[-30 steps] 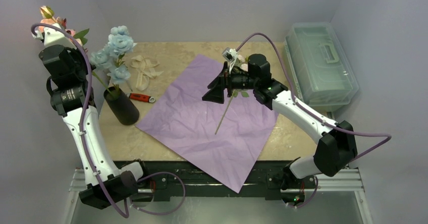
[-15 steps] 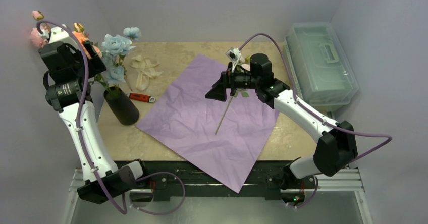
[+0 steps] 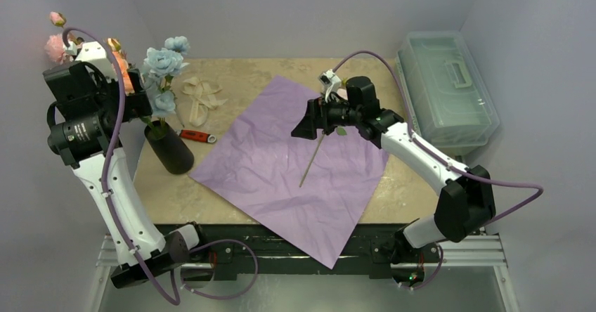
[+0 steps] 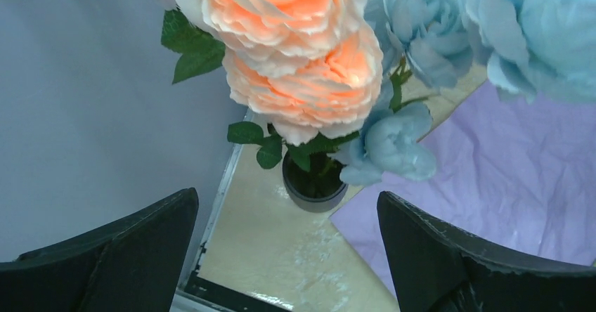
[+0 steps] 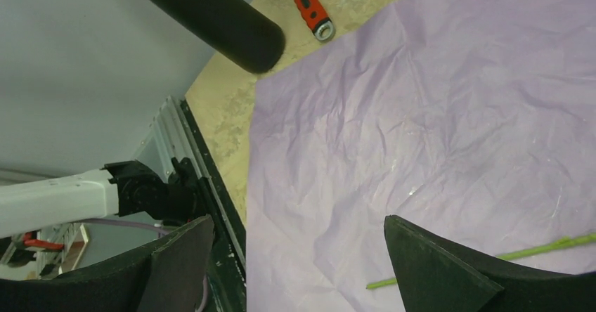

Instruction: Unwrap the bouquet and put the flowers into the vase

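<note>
The dark vase [image 3: 169, 150] stands at the table's left with pale-blue flowers [image 3: 164, 62] in it. In the left wrist view peach roses [image 4: 302, 59] and blue blooms [image 4: 393, 143] lean over the vase mouth [image 4: 314, 189], their leaves reaching into it. My left gripper [image 3: 139, 105] hangs open above the vase, nothing between its fingers [image 4: 105, 256]. The bouquet's lilac paper [image 3: 281, 164] lies spread flat. One green stem [image 3: 312, 161] rests on it, its bloom hidden under my open right gripper [image 3: 306, 125]. The stem's end [image 5: 492, 259] shows beside the right finger [image 5: 457, 270].
A cream ribbon [image 3: 200, 94] and a red-handled tool [image 3: 197, 135] lie behind the vase. A clear lidded box [image 3: 446, 87] stands at the far right. A grey wall runs close along the left of the vase. The paper's front corner overhangs the table's near edge.
My left gripper opened and let go of the pink and peach flowers, which now stand free in the vase. The left gripper drew back toward the near edge. The right gripper edged slightly right.
</note>
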Available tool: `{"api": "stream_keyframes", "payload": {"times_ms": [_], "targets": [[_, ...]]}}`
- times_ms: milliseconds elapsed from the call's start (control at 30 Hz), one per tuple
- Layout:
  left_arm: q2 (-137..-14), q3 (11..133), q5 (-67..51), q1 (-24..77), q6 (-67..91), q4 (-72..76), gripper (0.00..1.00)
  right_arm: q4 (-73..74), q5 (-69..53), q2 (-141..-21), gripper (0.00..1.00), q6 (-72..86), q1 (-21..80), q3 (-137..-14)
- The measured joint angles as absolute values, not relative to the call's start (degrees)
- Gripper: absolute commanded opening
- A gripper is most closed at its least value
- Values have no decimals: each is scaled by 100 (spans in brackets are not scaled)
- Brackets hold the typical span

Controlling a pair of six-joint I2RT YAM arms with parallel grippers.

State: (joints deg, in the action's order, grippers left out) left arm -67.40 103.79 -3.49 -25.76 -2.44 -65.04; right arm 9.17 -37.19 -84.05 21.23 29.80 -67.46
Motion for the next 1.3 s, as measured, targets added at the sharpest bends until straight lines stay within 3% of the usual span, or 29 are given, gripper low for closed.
{"api": "stream_keyframes", "payload": {"times_ms": [300,533,767,1300], "targets": [[-6326,10457,-1050,-2576,-1059,-7400,100,1090,-3538,-8407,93,2342,2753,-6746],[-6355,9959,-2554,-2491,-2080,-7996,100,1490,-2670,-8475,79,2860,2536,-6746],[-6447,9382,-3297,-1933,-2888,-8200,100,1927,-1459,-8825,61,3304,2432,-6759],[-6801,8722,-3876,-1315,-3476,-7837,100,2344,-161,-10986,55,3586,2169,-8093]]}}
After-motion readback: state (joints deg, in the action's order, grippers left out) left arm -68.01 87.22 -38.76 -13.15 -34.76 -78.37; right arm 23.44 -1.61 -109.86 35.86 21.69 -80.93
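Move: The right hand goes for the leafy part of the last white rose's stem, about 15 cm ahead, 10 cm to its right and 21 cm below. The blossom lies some 28 cm ahead and 12 right, the cut stem end about 6 cm back and 2 right. From the open left hand that leafy part is roughly 19 cm ahead, 50 right and 36 below; the vase stands about 6 cm ahead, 4 right and 30 below, the red wrench 13 ahead and 8 right. The right hand swings clockwise some 45 degrees and tips from pointing left to pointing mostly down, dropping about 16 cm while reaching some 13 cm forward and 10 cm right to just above the leafy rose stem, its fingers narrowing from wide open to a bit over half. The wide-open left hand first draws back about 4 cm from the flowers in the vase, then sweeps some 15 cm right and 11 cm down towards the wrapper's side, turning clockwise by about 60 degrees. ##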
